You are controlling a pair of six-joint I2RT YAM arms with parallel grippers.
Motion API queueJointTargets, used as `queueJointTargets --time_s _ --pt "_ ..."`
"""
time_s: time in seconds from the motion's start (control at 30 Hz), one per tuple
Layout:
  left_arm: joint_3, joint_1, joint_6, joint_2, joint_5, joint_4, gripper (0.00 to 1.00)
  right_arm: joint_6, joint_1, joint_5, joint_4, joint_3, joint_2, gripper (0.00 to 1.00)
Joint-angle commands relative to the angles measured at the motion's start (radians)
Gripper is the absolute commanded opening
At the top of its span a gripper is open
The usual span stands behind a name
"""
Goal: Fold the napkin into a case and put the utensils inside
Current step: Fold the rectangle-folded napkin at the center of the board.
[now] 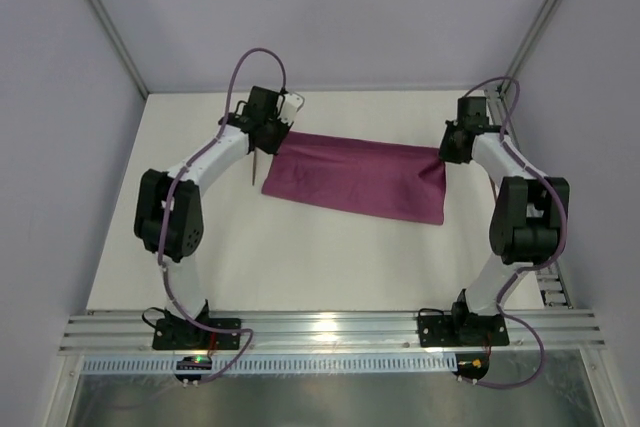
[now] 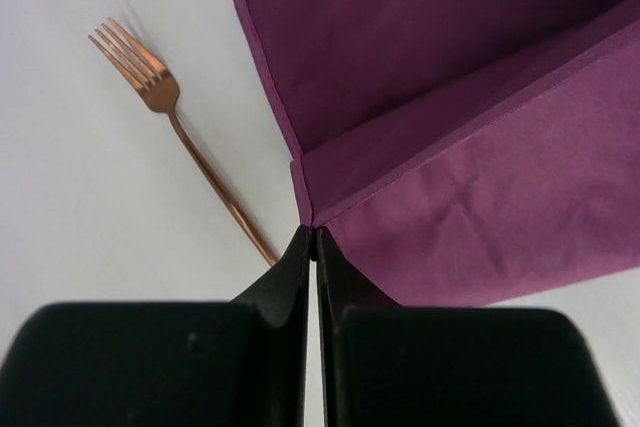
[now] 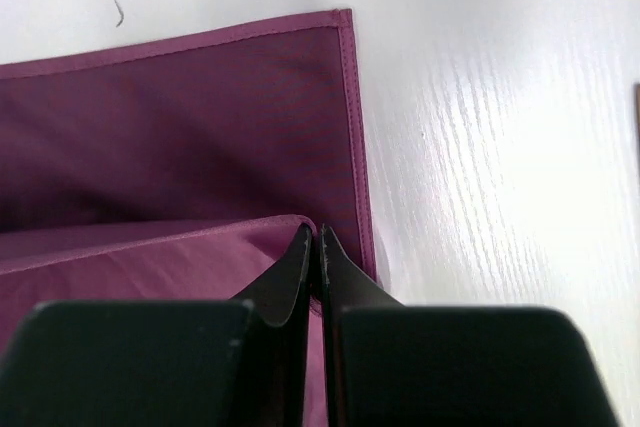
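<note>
The magenta-purple napkin [image 1: 360, 179] lies across the middle of the white table as a wide band with one layer folded over another. My left gripper [image 1: 273, 135] is at its far left corner. In the left wrist view the left gripper [image 2: 315, 237] is shut on the corner of the upper layer of the napkin [image 2: 470, 77]. My right gripper [image 1: 446, 152] is at the far right corner. In the right wrist view the right gripper [image 3: 318, 235] is shut on the folded edge of the napkin [image 3: 180, 127]. A copper fork [image 2: 185, 142] lies on the table just left of the cloth, with the fork [image 1: 256, 168] beside the left arm.
The white table [image 1: 300, 257] is walled by grey panels at the back and sides. An aluminium rail [image 1: 330, 329] carrying both arm bases runs along the near edge. A thin brown sliver [image 3: 637, 117] shows at the right edge of the right wrist view; I cannot tell what it is.
</note>
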Motion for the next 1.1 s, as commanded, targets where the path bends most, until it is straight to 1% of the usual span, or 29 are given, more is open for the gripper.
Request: queueJointTargets --time_s 0.0,0.07,0.17,0.4,0.43,0.7,1.07 --pt "0.057 0.006 -0.013 0.053 -0.039 0.056 0.00 -0.051 -0.002 -0.006 -0.008 0.108 0.066 0.03" --pt "0.077 0.008 -0.010 0.086 -0.049 0.078 0.00 -0.059 -0.002 -0.009 -0.014 0.148 0.120 0.03" --pt "0.114 0.008 -0.004 0.128 -0.054 0.090 0.00 -0.059 -0.002 -0.009 -0.013 0.173 0.157 0.03" --pt "0.227 0.008 0.016 0.240 -0.074 0.050 0.00 -0.058 -0.002 0.014 0.001 0.230 0.235 0.03" --pt "0.244 0.008 0.019 0.253 -0.078 0.049 0.00 -0.062 -0.002 -0.003 0.006 0.240 0.241 0.03" --pt "0.269 0.008 0.028 0.294 -0.077 0.049 0.00 -0.062 -0.002 -0.003 -0.002 0.302 0.326 0.03" --pt "0.322 0.008 0.033 0.362 -0.091 0.041 0.00 -0.068 -0.004 0.006 0.009 0.339 0.369 0.03"
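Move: Straight ahead of the left hand, about 14 cm out and 12 cm lower, lies the napkin's far left corner. The fork is some 8 cm ahead of that hand and 7 cm to its left, at the same depth. For the right hand, the napkin's far right corner is about 11 cm ahead, 3 cm right and 9 cm down. The knife lies roughly 15 cm to that hand's right and 5 cm back. Keeping the lifted near edge of the napkin pinched at its two corners, both hands carry it forward over the lower layer towards the far edge while lowering it, some 6 cm each way. The right goes forward and down together. The left drops first, then reaches out, then sinks again, with the wrists nearly steady and fingers still shut. ##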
